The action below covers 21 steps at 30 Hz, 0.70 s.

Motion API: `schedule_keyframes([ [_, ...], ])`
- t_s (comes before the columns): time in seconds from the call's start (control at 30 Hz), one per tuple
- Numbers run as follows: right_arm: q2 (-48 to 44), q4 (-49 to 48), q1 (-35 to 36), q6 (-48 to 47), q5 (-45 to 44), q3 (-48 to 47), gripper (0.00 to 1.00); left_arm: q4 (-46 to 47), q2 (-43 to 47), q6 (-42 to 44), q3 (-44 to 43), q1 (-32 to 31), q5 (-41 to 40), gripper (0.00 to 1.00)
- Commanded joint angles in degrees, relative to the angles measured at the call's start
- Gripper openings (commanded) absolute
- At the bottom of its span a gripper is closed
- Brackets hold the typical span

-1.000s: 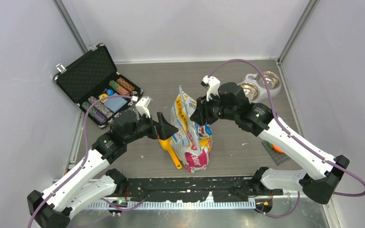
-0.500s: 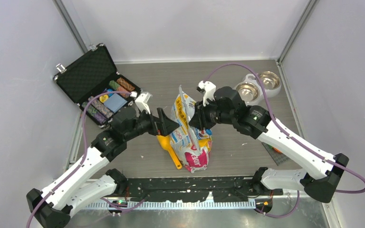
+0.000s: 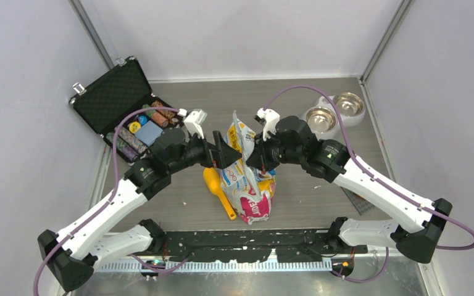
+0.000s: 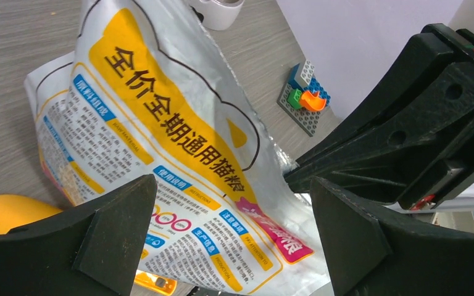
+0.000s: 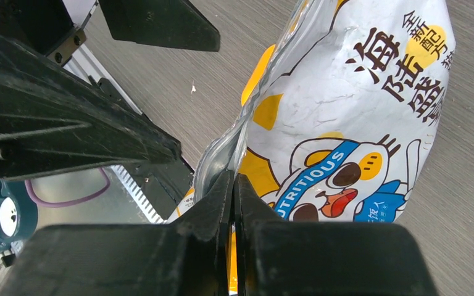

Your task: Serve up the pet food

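The pet food itself is hidden. A white, yellow and pink foil bag (image 3: 247, 182) stands upright mid-table, its top open and crumpled. My right gripper (image 3: 256, 161) is shut on the bag's right-hand top edge; in the right wrist view the jaws (image 5: 234, 185) pinch the foil rim of the bag (image 5: 352, 117). My left gripper (image 3: 218, 154) hangs open at the bag's left side, its fingers either side of the printed panel (image 4: 160, 129) without touching it (image 4: 231, 182). A yellow scoop (image 3: 219, 188) lies at the bag's left foot.
Two steel bowls (image 3: 321, 118) (image 3: 349, 103) in a white stand sit at the back right. An open black case of poker chips (image 3: 133, 120) is at the back left. A small grey brick plate (image 3: 357, 196) lies right of the bag.
My right gripper has closed onto the bag's top edge. My left arm has moved rightward and farther back, bringing its open fingers up to the bag's upper left side.
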<state>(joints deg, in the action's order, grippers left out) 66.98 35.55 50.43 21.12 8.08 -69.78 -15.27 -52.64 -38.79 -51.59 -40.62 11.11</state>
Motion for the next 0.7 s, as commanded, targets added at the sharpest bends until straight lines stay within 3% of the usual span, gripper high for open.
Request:
schedule_keyframes([
  [0.0,-1.8,0.5,0.8,-0.8,-0.9,0.5,0.05,0.1,-2.5,0.2,-4.6,-2.5,-2.1,0.99],
  [0.07,-2.1,0.1,0.9,-0.9,-1.4,0.4,0.05,-1.9,-3.6,0.7,-5.9,-3.7,-3.8,0.99],
  [0.3,-2.6,-0.9,1.1,-0.8,-1.4,0.8,0.05,-3.4,-3.3,1.3,-5.8,-6.2,-6.0,0.8],
  [0.67,-2.6,-2.6,1.8,-1.0,0.1,1.7,0.05,-6.2,-6.5,0.2,-8.4,-7.9,-9.4,0.75],
])
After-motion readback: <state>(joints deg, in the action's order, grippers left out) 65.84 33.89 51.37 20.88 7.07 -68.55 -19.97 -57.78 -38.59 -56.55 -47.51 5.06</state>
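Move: The left hand, wide open, has the pet food bag's top edge about 4 cm to its right, level in reach and some 2 cm lower. The yellow scoop lies on the table roughly 4 cm back and 4 cm left of that hand, about 26 cm below. The right hand already pinches the bag's top edge at its fingertips; from it the nearer steel bowl is about 22 cm ahead, 23 cm right and 22 cm lower. The left hand slides about 2 cm to the right, towards the bag's top edge beside the right fingers, then eases roughly 1 cm back and 1 cm down while its wide-open fingers begin to close, by about a fifth, and its wrist rolls some 5 degrees, left side rising. The right hand stays in place and keeps its pinch on the edge, steadying the bag as the left fingertips come right up to the edge. ##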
